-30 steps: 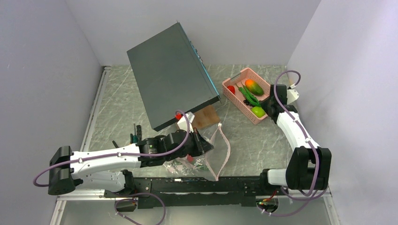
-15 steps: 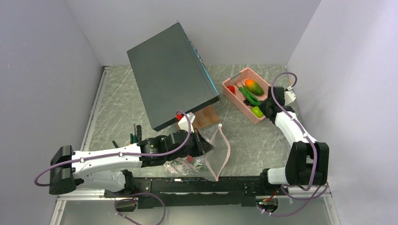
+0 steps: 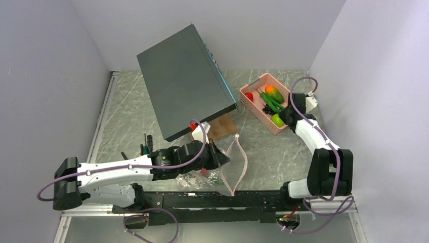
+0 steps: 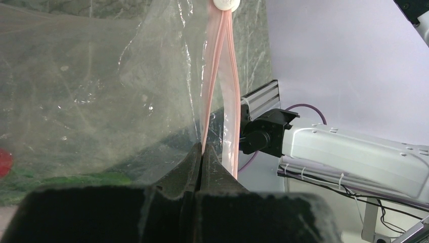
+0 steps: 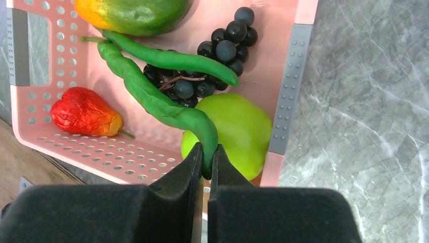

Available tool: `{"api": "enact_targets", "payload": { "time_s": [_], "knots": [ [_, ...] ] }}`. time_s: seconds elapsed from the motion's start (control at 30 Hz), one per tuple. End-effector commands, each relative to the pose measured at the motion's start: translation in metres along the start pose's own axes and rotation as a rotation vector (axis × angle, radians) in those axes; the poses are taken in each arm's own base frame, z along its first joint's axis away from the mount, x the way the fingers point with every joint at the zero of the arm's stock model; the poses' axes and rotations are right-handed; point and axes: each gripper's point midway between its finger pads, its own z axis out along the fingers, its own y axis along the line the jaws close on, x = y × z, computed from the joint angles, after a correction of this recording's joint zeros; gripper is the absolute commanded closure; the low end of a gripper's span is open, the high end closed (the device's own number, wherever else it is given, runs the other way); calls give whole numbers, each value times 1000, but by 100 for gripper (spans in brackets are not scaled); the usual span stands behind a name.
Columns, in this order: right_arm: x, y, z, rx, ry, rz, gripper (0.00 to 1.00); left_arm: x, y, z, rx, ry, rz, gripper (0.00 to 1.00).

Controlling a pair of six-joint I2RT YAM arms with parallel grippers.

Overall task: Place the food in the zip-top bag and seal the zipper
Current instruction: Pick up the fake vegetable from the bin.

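The clear zip-top bag [image 3: 222,169] lies near the front edge, its pale pink zipper [image 4: 218,76] gaping open. My left gripper [image 4: 202,152] is shut on one pink lip of the bag's mouth; it also shows in the top view [image 3: 222,159]. A green pod [image 4: 76,179] and a red piece [image 4: 4,162] lie inside the bag. My right gripper [image 5: 207,162] is shut on the end of a long green pod [image 5: 152,98] in the pink basket [image 5: 286,76]. A second pod [image 5: 172,58], black grapes [image 5: 225,40], a lime-green fruit [image 5: 238,129], a mango [image 5: 136,11] and a red piece [image 5: 83,112] lie there too.
A large dark grey box [image 3: 184,81] stands tilted at the middle back. A brown wooden board [image 3: 221,126] lies beneath its near corner. Small hand tools [image 3: 144,147] lie behind the left arm. The basket [image 3: 258,104] stands at the back right.
My right gripper has moved further into the basket and closed on the green pod's end. The left gripper has kept its hold on the bag lip.
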Motion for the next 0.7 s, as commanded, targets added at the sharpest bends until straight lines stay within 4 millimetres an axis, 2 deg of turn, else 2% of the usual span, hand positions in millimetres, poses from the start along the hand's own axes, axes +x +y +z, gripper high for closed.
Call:
{"api": "enact_targets", "payload": {
  "time_s": [0.0,0.23,0.53,0.67],
  "knots": [
    [-29,10,-17,-34,-89,-7,100,-12,-20,-5,47,-26,-9,100],
    [-54,15,-57,-64,-152,-40,100,-10,-21,-3,52,-19,-10,100],
    [-65,18,-105,-93,-168,-131,100,-11,-20,-1,37,-28,-4,100],
    [-45,33,-131,-132,-139,-218,100,-11,-15,2,20,-31,-6,100]
  ]
}}
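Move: The right hand already has the held green pepper pinched by its stemless end, and the open bag mouth it is meant for lies about 24 cm back and 21 cm to its left, roughly 5 cm higher. Some 6 cm below the hand is the green apple, about 1 cm ahead and 1 cm left; the grapes sit about 6 cm ahead and 5 cm left, the mango about 14 cm ahead and 1 cm left, both some 8 cm down. From the left hand, the bag mouth's middle is level, 3 cm right and 4 cm below. Up out of the bin goes the right hand, rising about 10 cm and, more as it climbs, drawing back some 4 cm, off the apple and grapes. Its fingers stay shut on the pepper's end while the wrist tips up and twists slightly, roughly 10 degrees in all. The left hand stays put, still pinching the bag's zipper edge. ##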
